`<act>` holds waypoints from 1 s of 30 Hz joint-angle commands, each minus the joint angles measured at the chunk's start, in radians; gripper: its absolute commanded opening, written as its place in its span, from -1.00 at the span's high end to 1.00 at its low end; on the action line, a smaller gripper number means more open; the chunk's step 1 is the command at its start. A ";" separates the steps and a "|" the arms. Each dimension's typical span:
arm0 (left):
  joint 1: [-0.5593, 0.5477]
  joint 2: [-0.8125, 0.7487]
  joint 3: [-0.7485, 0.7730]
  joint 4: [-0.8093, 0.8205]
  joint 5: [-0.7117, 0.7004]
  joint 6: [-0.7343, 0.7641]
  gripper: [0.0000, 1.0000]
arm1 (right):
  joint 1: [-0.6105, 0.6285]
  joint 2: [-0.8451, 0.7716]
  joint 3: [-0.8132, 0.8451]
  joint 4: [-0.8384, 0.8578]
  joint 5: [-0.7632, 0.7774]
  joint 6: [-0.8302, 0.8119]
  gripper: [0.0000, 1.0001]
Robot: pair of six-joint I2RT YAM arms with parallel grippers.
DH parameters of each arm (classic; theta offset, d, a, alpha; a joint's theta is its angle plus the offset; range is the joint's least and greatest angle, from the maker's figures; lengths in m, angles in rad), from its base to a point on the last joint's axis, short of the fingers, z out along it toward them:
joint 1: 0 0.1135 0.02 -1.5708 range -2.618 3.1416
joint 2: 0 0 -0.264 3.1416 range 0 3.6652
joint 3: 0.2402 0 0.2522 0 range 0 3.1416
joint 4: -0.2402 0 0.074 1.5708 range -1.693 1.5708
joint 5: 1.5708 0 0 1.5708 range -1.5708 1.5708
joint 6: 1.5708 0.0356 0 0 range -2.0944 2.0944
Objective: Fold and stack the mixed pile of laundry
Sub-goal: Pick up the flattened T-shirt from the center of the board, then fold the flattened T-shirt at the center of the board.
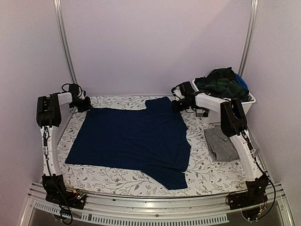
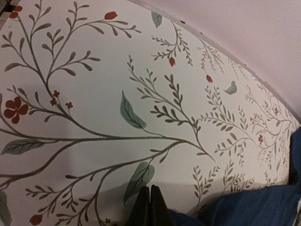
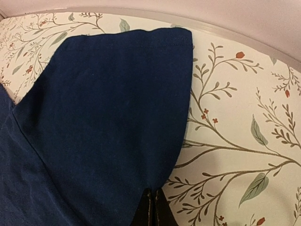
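Note:
A navy blue garment (image 1: 131, 139) lies spread flat across the floral table cloth (image 1: 207, 172), one sleeve pointing at the back wall. My left gripper (image 1: 87, 106) sits at its far left corner. In the left wrist view that gripper (image 2: 149, 200) is shut, and the navy cloth (image 2: 263, 207) runs in against the base of its fingers. My right gripper (image 1: 176, 104) is at the far sleeve. In the right wrist view it (image 3: 154, 195) is shut on the side edge at the base of the navy sleeve (image 3: 103, 117). A grey garment (image 1: 221, 145) lies folded on the right.
A white bin (image 1: 249, 100) stands at the back right corner, holding a dark green plaid garment (image 1: 223, 82) with a bit of blue cloth behind it. The back wall runs close behind both grippers. Metal rails border the table's near edge.

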 commanded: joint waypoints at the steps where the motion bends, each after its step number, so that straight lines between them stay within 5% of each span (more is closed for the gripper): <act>1: -0.003 -0.136 -0.087 0.103 -0.035 0.009 1.00 | -0.009 -0.129 -0.035 0.040 -0.012 0.015 1.00; 15: 0.000 -0.318 -0.337 0.249 -0.110 -0.040 1.00 | 0.002 -0.223 -0.130 0.067 -0.061 0.016 1.00; 30: 0.010 -0.471 -0.608 0.346 -0.147 -0.124 1.00 | 0.033 -0.394 -0.442 0.181 -0.084 0.004 1.00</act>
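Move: Roughly 24 cm back and 32 cm to the right of the left hand, some 2 cm lower, lies the middle of the flattened T-shirt, whose far left corner that hand already pinches. From the right hand, already gripping the far right shoulder, the shirt's middle is about 23 cm back and 30 cm left, also 2 cm below. The far sleeve lies some 4 cm ahead and 12 cm left of the right hand, the folded gray shirt 25 cm back and 31 cm right. Raising the T-shirt's far edge between them, both hands keep their shut-finger pinch and rise together about 7 cm, then draw back 5 to 6 cm towards the bases over the shirt, sinking a couple of centimetres as they go. The left fingers tip slightly upward, and that hand turns a little counter-clockwise. ##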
